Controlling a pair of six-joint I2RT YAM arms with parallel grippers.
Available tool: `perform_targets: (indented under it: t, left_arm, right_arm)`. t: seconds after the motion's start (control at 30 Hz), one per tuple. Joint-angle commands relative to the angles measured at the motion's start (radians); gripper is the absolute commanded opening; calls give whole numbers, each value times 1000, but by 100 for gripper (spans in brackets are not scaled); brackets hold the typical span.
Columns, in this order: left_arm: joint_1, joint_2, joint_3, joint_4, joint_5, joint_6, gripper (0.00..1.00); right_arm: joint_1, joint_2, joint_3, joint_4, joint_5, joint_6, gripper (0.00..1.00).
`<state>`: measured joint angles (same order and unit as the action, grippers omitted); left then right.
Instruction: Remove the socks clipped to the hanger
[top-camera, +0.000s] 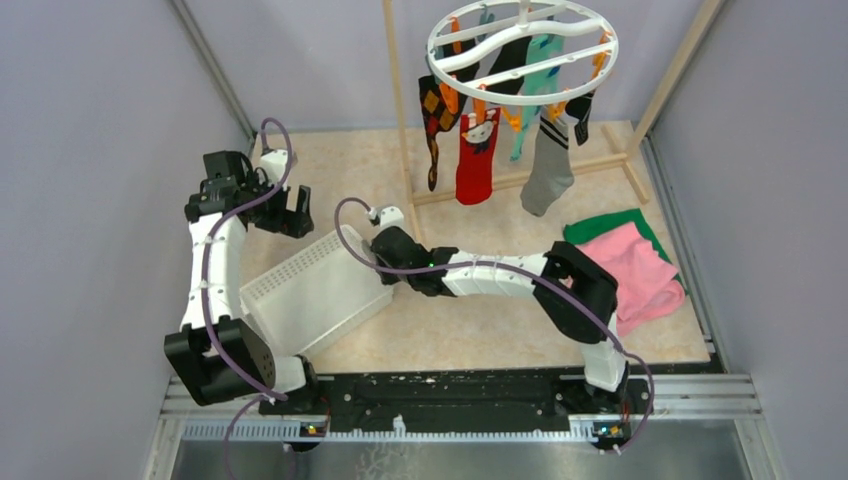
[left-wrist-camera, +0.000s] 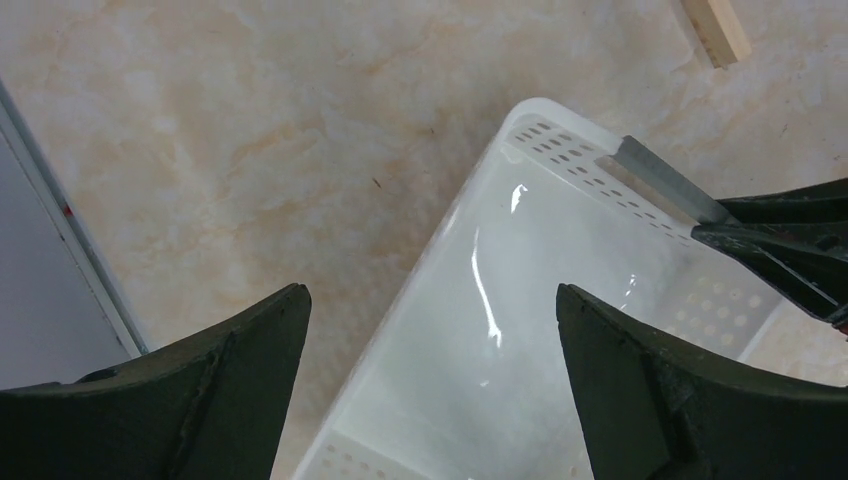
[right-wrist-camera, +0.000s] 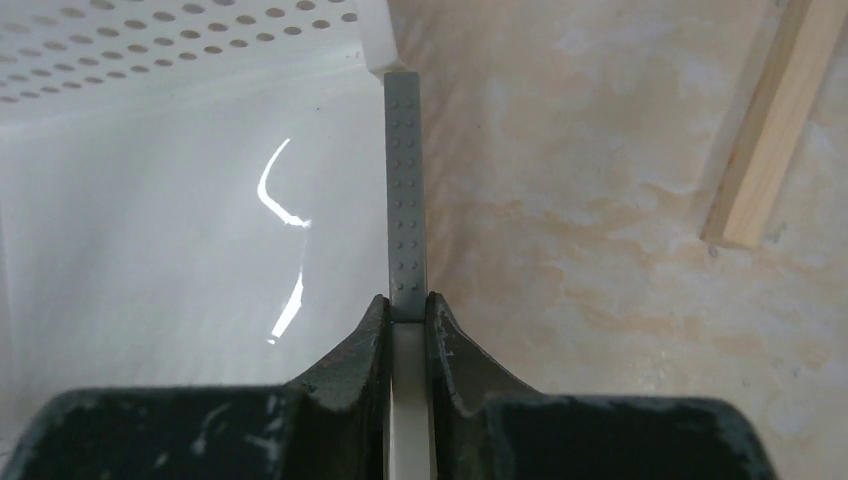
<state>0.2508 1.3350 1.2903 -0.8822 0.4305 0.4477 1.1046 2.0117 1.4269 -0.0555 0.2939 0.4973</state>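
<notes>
The white ring hanger (top-camera: 523, 50) hangs from the rack at the back. Clipped under it are several socks: black argyle (top-camera: 434, 110), red (top-camera: 478, 160), teal (top-camera: 530, 110), grey (top-camera: 548, 170) and black (top-camera: 580, 110). Both grippers are well short of them, at a white perforated basket (top-camera: 310, 290). My right gripper (right-wrist-camera: 407, 300) is shut on the basket's rim where a grey strip (right-wrist-camera: 405, 180) runs along it; it shows in the top view at the basket's right edge (top-camera: 378, 268). My left gripper (left-wrist-camera: 430, 295) hovers open over the basket's far end (top-camera: 297, 210), holding nothing.
The wooden rack frame (top-camera: 400, 110) stands behind the socks, with its foot bar (right-wrist-camera: 765, 130) lying on the beige floor near the basket. Folded pink (top-camera: 630, 270) and green (top-camera: 600, 225) cloths lie at the right. Grey walls close both sides.
</notes>
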Motion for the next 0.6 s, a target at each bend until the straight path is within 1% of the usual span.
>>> perform_targets:
  t: [0.0, 0.1, 0.27, 0.43, 0.57]
  left_arm:
    - [-1, -11, 1, 10, 62, 12, 99]
    - [0, -13, -2, 13, 113, 14, 99]
    - [-4, -9, -6, 22, 185, 13, 99]
    - [-15, 1, -5, 12, 213, 11, 99]
    - [-51, 9, -3, 2, 208, 13, 99]
  right_arm:
    - [34, -177, -96, -21, 88, 37, 0]
    - [61, -292, -228, -53, 152, 95, 0]
    - [96, -524, -423, -192, 260, 303, 0]
    - [113, -744, -597, -393, 373, 498, 0]
    - [114, -912, -705, -569, 451, 629, 0]
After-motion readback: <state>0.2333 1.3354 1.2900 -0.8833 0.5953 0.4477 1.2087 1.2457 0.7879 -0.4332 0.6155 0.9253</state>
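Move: The white basket is already in my right hand, gripped by its grey end handle. Its middle lies about 14 cm left of that hand, 7 cm back and 3 cm below. The clear mid-table spot I'm pulling towards is some 18 cm to the right and 9 cm back. The near end of the stand's wooden foot is about 10 cm right and 4 cm ahead. From my empty left hand, the basket's middle sits roughly 9 cm back, 6 cm right and 16 cm below. Keeping my right fingers shut on the grey handle, I haul the basket about 21 cm to my right and some 10 cm back, out across the mid-table in front of the hanger's stand. The hand rises a couple of centimetres on the way and swings some 20 degrees clockwise. My open left hand drifts about 3 cm right, touching nothing. ##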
